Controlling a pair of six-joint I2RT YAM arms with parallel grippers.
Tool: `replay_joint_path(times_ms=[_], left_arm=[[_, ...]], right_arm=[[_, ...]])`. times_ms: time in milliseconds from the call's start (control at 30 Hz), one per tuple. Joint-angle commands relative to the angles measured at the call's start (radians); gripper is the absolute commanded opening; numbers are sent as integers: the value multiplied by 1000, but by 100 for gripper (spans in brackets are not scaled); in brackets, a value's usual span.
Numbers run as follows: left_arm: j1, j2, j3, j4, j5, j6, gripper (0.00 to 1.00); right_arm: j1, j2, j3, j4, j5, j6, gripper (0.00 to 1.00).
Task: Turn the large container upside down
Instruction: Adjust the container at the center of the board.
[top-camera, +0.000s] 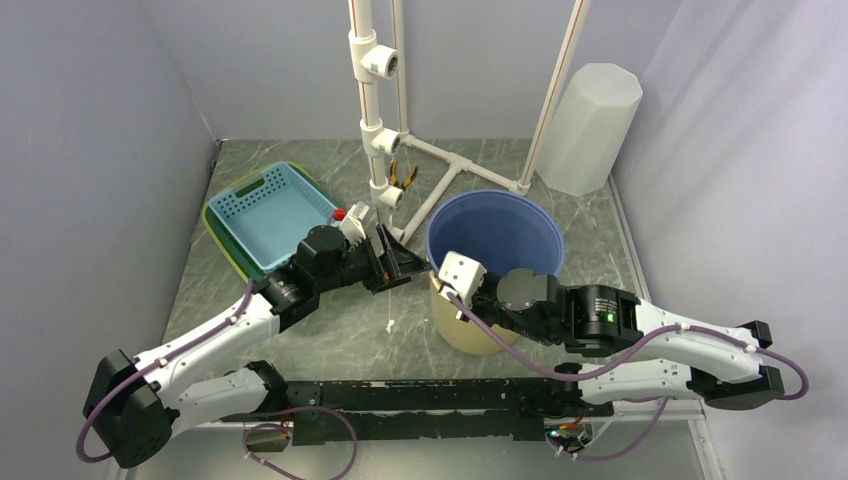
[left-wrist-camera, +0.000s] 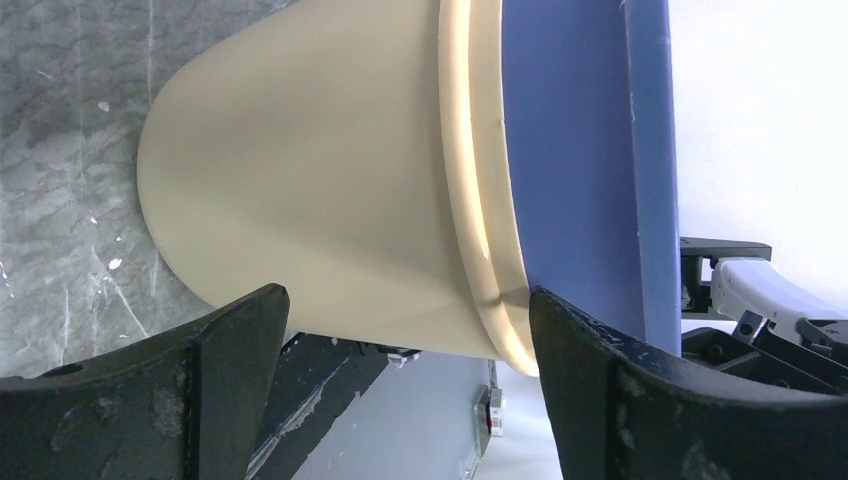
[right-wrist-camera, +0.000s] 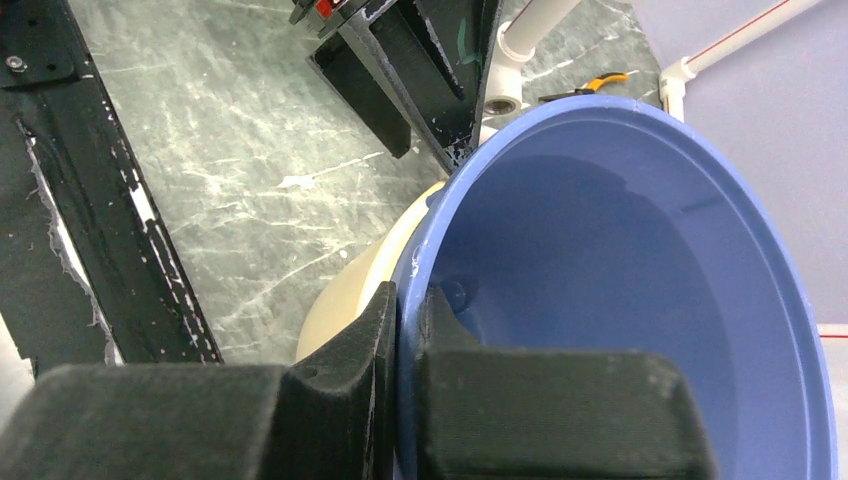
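The large container (top-camera: 495, 232) stands upright right of the table's middle, a blue tub whose lower body (top-camera: 468, 335) is cream. My right gripper (top-camera: 447, 278) is shut on its blue rim at the near-left, one finger inside the wall and one outside (right-wrist-camera: 410, 295). The blue inside (right-wrist-camera: 620, 250) holds nothing. My left gripper (top-camera: 405, 262) stands open just left of the container. In the left wrist view the cream wall (left-wrist-camera: 330, 170) and its ridge fill the space ahead of the spread left gripper (left-wrist-camera: 405, 300).
A teal basket (top-camera: 270, 205) on a green tray lies at the left. A white pipe frame (top-camera: 375, 120) rises behind the container, with yellow-handled pliers (top-camera: 404, 175) at its foot. A white faceted bin (top-camera: 590, 125) stands back right. A black rail (top-camera: 420, 405) lines the near edge.
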Motion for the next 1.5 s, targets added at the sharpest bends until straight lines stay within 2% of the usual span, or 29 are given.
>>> replay_joint_path(times_ms=[0,233,433,667,767,933,1033,1333,1467], left_arm=[[-5,52,-24,-115,-47,51,94],[-5,46,-16,-138,-60,62,94],[-5,27,-21,-157,-73,71,94],[-5,16,-36,-152,-74,69,94],[-4,15,-29,-158,-71,76,94],[-4,-3,0,-206,-87,102,94],[-5,-43,30,-260,-103,133,94],[-5,-205,166,-389,-170,206,94],[-5,-240,232,-396,-199,228,94]], right_arm=[[35,-55,60,509,-99,-50,0],[36,-65,49,566,-56,-64,0],[35,-109,-4,678,-9,-75,0],[36,-93,19,656,-19,-65,0],[36,-59,37,616,-31,-70,0],[35,26,104,400,74,-74,0],[34,33,90,333,96,-72,0],[35,27,82,285,-75,-61,0],[35,40,80,269,-114,-59,0]])
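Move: The large container, the blue bucket nested in the cream one, has its middle about 11 cm ahead of the right hand, 8 cm to its right and 14 cm below; these fingers are already shut on its near-left rim. From the open left hand the container's middle is roughly 7 cm ahead, 15 cm right and 8 cm lower. The pipe stand's foot is some 27 cm ahead of the left hand and 3 cm left, the basket stack about 28 cm ahead and 33 cm left, both near table level. The container is drawn left towards the table's centre by the right hand, which keeps its pinch on the blue rim: barely a centimetre forward with a small rise and dip, then about 3 cm left and 2 cm back. The left hand, still wide open with its fingertip at the container's left wall, gives way about 5 cm left, ending some 4 cm higher and slightly back, its fingers tipping down about 10 degrees. ##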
